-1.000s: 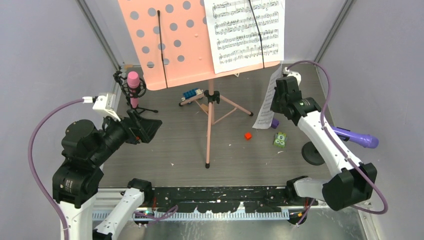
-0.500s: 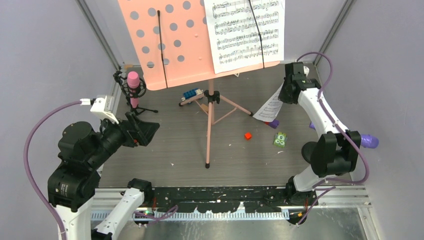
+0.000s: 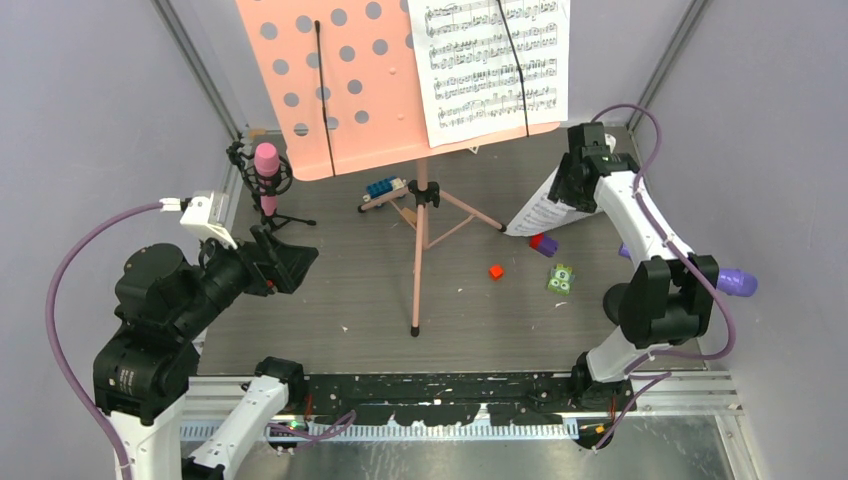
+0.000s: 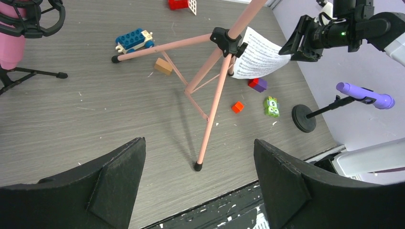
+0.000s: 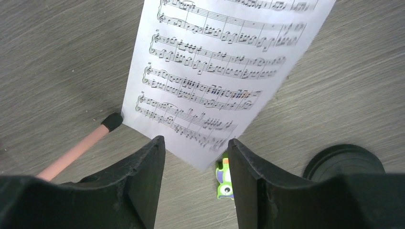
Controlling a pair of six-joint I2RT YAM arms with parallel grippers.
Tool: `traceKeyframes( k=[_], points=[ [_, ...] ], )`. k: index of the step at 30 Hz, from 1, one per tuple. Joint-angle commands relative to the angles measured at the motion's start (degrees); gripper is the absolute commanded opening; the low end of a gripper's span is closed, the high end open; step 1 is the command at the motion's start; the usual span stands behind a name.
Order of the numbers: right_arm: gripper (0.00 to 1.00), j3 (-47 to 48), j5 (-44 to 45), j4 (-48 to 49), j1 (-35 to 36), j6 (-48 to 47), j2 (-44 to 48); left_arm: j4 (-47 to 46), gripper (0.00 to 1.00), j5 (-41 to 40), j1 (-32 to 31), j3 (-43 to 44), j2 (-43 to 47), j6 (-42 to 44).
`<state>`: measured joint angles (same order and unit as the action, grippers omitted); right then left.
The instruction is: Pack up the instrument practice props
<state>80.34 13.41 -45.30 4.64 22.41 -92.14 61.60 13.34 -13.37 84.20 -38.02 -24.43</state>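
Note:
The pink perforated music rack (image 3: 340, 80) stands on tripod legs (image 3: 420, 250) at the back, with one white sheet-music page (image 3: 490, 60) clipped to it. A second page (image 3: 540, 212) hangs loose just below my right gripper (image 3: 572, 195), near the right tripod foot. In the right wrist view that page (image 5: 215, 81) lies ahead of the open jaws of my right gripper (image 5: 196, 157), its near corner blurred. The pink microphone (image 3: 266, 165) stands in its black mount at left. The purple microphone (image 4: 365, 94) rests on a mount with a round base (image 4: 304, 118). My left gripper (image 4: 199, 157) is open and holds nothing.
A red block (image 3: 495, 271), a green block (image 3: 559, 279) and a purple block (image 3: 543, 243) lie on the table right of the tripod. The blue toy car (image 3: 381, 190) and a tan block (image 4: 163, 66) sit behind it. Purple walls close in both sides.
My right arm moved a little at the right rear as its jaws opened and let go of the loose page. The left arm barely shifted.

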Motion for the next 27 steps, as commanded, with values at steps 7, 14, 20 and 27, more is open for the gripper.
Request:
traceKeyframes(
  k=[7, 14, 20, 27],
  points=[
    [0.62, 3.8, 5.1, -1.1, -0.3, 0.9, 14.7, 0.3, 0.85, -0.6, 0.1, 1.6, -0.4, 1.6],
    [0.67, 3.0, 9.7, -1.7, -0.3, 0.9, 25.9, 1.5, 0.85, -4.3, 0.1, 5.3, 1.7, 2.7],
    [0.74, 3.1, 14.2, -0.8, -0.3, 1.0, 36.0, -0.2, 0.87, -6.9, 0.1, 11.3, 3.1, 1.8],
    [0.76, 9.5, 4.3, 1.5, -0.3, 2.6, 43.0, 1.1, 0.85, -3.0, 0.1, 28.9, -7.9, 2.0]
  ],
)
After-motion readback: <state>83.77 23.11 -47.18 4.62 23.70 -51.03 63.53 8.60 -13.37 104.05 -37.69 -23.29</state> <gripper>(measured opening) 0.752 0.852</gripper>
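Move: The loose sheet I've just let go of is still curled up by my right fingers, its middle about 4 cm left, roughly level fore and aft, and 7 cm below. The red-purple block is about 6 cm back and 6 left, the green owl block 15 back and 2 left, both some 9 below. The sheet still on the stand is about 5 cm ahead, 25 left, 35 above; from my left hand, 28 ahead, 30 right, 10 above. With its fingers already apart, I pull my right hand steeply up off the loose sheet by about 25 cm, drawing it back some 13 cm and a little right, tipping the fingers up by roughly 40 degrees and opening them further. My left hand waits, then rises some 10 cm with a drift back and slightly left, its empty fingers staying open and tilting upward. ##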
